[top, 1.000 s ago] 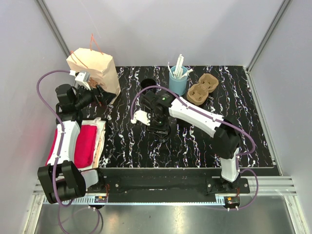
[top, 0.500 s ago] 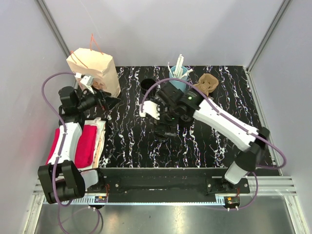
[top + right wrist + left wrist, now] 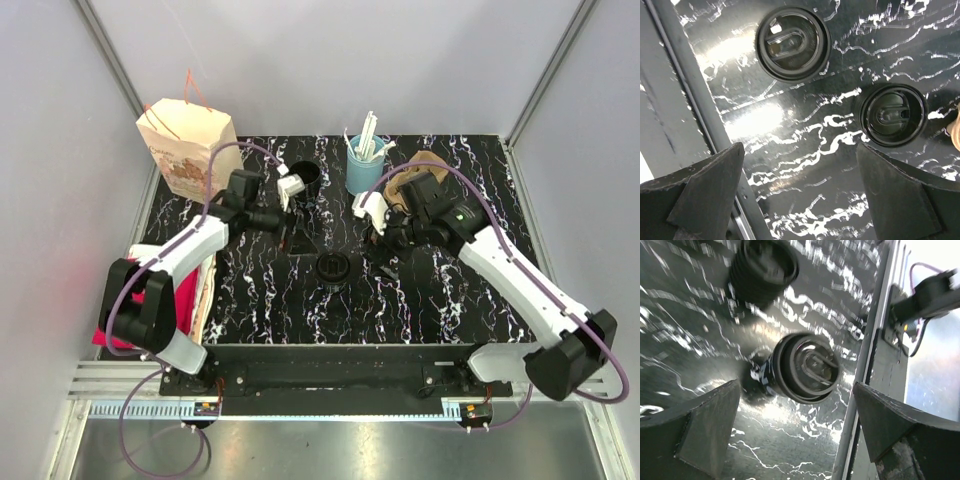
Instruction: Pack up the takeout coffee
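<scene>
The takeout coffee (image 3: 332, 270) is a small black cup with a black lid, standing upright near the table's front middle. In the left wrist view the takeout coffee (image 3: 807, 367) lies just ahead of my open left gripper (image 3: 797, 405), not between the fingers. Seen from above, the left gripper (image 3: 297, 235) hangs just up and left of the cup. My right gripper (image 3: 385, 243) is open and empty to the cup's right. Its wrist view shows the takeout coffee (image 3: 792, 44) and a second lidded black cup (image 3: 891, 115) ahead of the right gripper (image 3: 800, 165).
A brown paper bag (image 3: 190, 145) stands at the back left. A lidless black cup (image 3: 305, 175), a light-blue cup of white straws (image 3: 365, 165) and a cardboard cup carrier (image 3: 425, 165) line the back. A red item (image 3: 185, 290) lies at the left edge.
The right gripper opened, let go of the lidded cup and drew back to the right. The left arm swung from the paper bag to the table's middle, beside the cup.
</scene>
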`<action>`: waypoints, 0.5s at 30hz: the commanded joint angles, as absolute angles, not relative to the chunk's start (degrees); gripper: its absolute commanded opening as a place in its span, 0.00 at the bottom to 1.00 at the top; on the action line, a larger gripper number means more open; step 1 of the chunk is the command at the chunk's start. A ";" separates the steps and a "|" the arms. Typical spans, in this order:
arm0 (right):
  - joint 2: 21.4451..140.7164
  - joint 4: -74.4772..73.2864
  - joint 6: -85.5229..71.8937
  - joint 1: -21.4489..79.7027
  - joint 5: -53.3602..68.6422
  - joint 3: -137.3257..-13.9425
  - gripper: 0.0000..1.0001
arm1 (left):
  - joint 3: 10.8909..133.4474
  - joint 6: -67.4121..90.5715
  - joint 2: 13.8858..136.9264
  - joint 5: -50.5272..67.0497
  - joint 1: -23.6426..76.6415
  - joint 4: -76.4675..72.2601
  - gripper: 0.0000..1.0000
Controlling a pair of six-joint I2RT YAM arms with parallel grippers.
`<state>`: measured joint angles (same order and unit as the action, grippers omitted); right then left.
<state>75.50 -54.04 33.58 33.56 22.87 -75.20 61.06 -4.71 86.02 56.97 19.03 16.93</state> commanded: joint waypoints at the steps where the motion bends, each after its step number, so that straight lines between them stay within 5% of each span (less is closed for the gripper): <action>1: 71.20 -47.73 31.03 31.29 28.56 -71.73 1.00 | 63.54 -7.56 88.32 53.80 22.85 18.54 0.99; 15: 68.47 -45.27 29.79 28.83 31.55 -65.66 1.00 | 67.41 -6.06 98.87 57.92 24.79 19.16 0.99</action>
<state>70.85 -47.75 30.52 29.41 29.61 -66.13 64.84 -5.76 97.32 55.13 24.84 19.86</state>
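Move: The lidded coffee cup stands about 6 cm to the right of the left hand and 5 cm nearer the base, its middle some 10 cm lower. The stack of lids is 10 cm to the right of the cup and 7 cm farther out; the empty cups stand 12 cm straight ahead of the left hand. From the right hand, the lidded cup lies some 10 cm to the left, 1 cm back and 12 cm below. Towards the lidded coffee cup, the left hand sinks about 5 cm and slides some 3 cm to the right, its wide-open fingers coming close to the lid with no contact to be seen. The wrist turns by roughly 10 degrees, mostly a roll. The right hand, empty and open, eases down and slightly back by under 2 cm. ##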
